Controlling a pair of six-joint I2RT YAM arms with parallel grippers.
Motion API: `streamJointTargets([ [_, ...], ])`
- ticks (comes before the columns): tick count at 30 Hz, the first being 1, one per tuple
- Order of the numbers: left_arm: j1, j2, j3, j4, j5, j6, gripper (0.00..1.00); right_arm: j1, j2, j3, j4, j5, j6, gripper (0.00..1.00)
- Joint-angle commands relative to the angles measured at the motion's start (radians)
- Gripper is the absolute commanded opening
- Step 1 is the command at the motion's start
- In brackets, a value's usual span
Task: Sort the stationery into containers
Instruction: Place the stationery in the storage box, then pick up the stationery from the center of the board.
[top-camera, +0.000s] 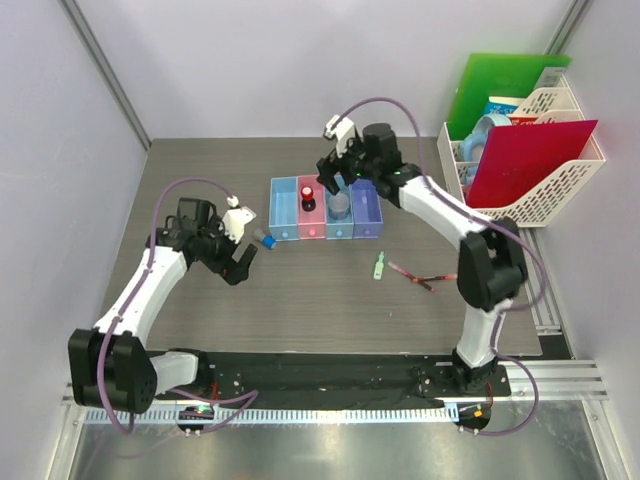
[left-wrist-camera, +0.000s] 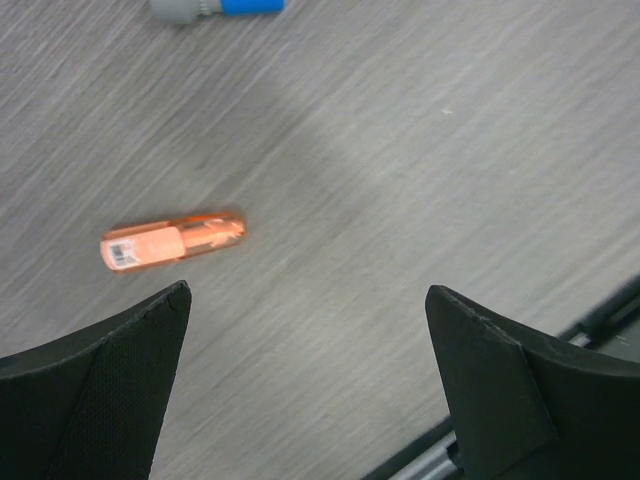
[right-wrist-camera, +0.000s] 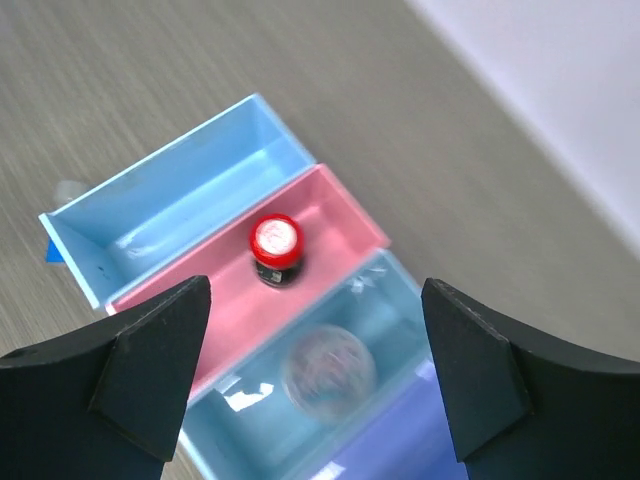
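Note:
The four joined bins (top-camera: 283, 232) stand mid-table: light blue, pink (right-wrist-camera: 345, 217), light blue (right-wrist-camera: 405, 297), purple-blue (right-wrist-camera: 400, 445). A red-black round cap (right-wrist-camera: 276, 247) stands in the pink bin (top-camera: 308, 197). A greyish clear roll (right-wrist-camera: 328, 372) lies in the third bin (top-camera: 340, 205). My right gripper (right-wrist-camera: 316, 290) hovers open and empty above these bins (top-camera: 335, 175). My left gripper (left-wrist-camera: 308, 295) is open and empty over the table, left of the bins (top-camera: 240, 262). An orange piece (left-wrist-camera: 172, 241) lies just ahead of its left finger. A tiny blue piece (left-wrist-camera: 220, 8) lies beyond it (top-camera: 268, 241). A green piece (top-camera: 379, 265) and open red-handled pliers (top-camera: 420, 277) lie right of centre.
A white mesh file rack (top-camera: 545, 195) stands at the back right with a red folder (top-camera: 528, 158) and a green folder (top-camera: 500, 85). Walls close the left, back and right sides. The black base rail (left-wrist-camera: 600, 325) runs along the near edge.

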Motion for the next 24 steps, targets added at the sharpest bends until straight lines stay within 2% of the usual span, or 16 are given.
streamJointTargets([
  [1,-0.070,0.068,0.010,0.166,-0.178,-0.005,1.00,-0.011,-0.271,-0.052,-0.170,0.163,-0.176,0.92],
  [7,-0.092,0.162,0.027,0.374,-0.221,0.070,1.00,-0.016,-0.549,-0.248,-0.293,0.285,-0.288,0.94],
  [11,-0.094,0.216,0.021,0.505,-0.233,0.259,1.00,-0.016,-0.669,-0.323,-0.351,0.334,-0.279,0.95],
  [12,-0.094,0.225,0.017,0.557,-0.229,0.359,1.00,-0.016,-0.704,-0.328,-0.359,0.359,-0.268,0.95],
  [14,-0.094,0.253,-0.012,0.614,-0.207,0.446,1.00,-0.023,-0.733,-0.334,-0.395,0.365,-0.265,0.95],
  [15,-0.094,0.260,-0.022,0.653,-0.187,0.550,1.00,-0.042,-0.755,-0.331,-0.408,0.359,-0.259,0.95],
  [18,-0.094,0.289,-0.040,0.667,-0.080,0.681,1.00,-0.097,-0.790,-0.339,-0.432,0.327,-0.242,0.95],
  [24,-0.094,0.380,0.035,0.543,0.069,0.844,1.00,-0.169,-0.876,-0.397,-0.429,0.305,-0.251,0.95],
])
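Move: The blue-capped bottle lies about 10 cm ahead of the left hand, 4 cm to its right and 9 cm below. The orange marker is some 6 cm left and 1 cm ahead of that hand; the storage box's middle is 20 cm ahead and 20 cm right. From the right hand, the blue-capped bottle is roughly 12 cm back, 17 cm left and 16 cm below; the red-topped bottle sits 1 cm ahead, 6 cm left and 10 cm below. Left hand sweeps 13 cm forward towards the blue-capped bottle, turning clockwise, as right retreats 20 cm rightward and back. ##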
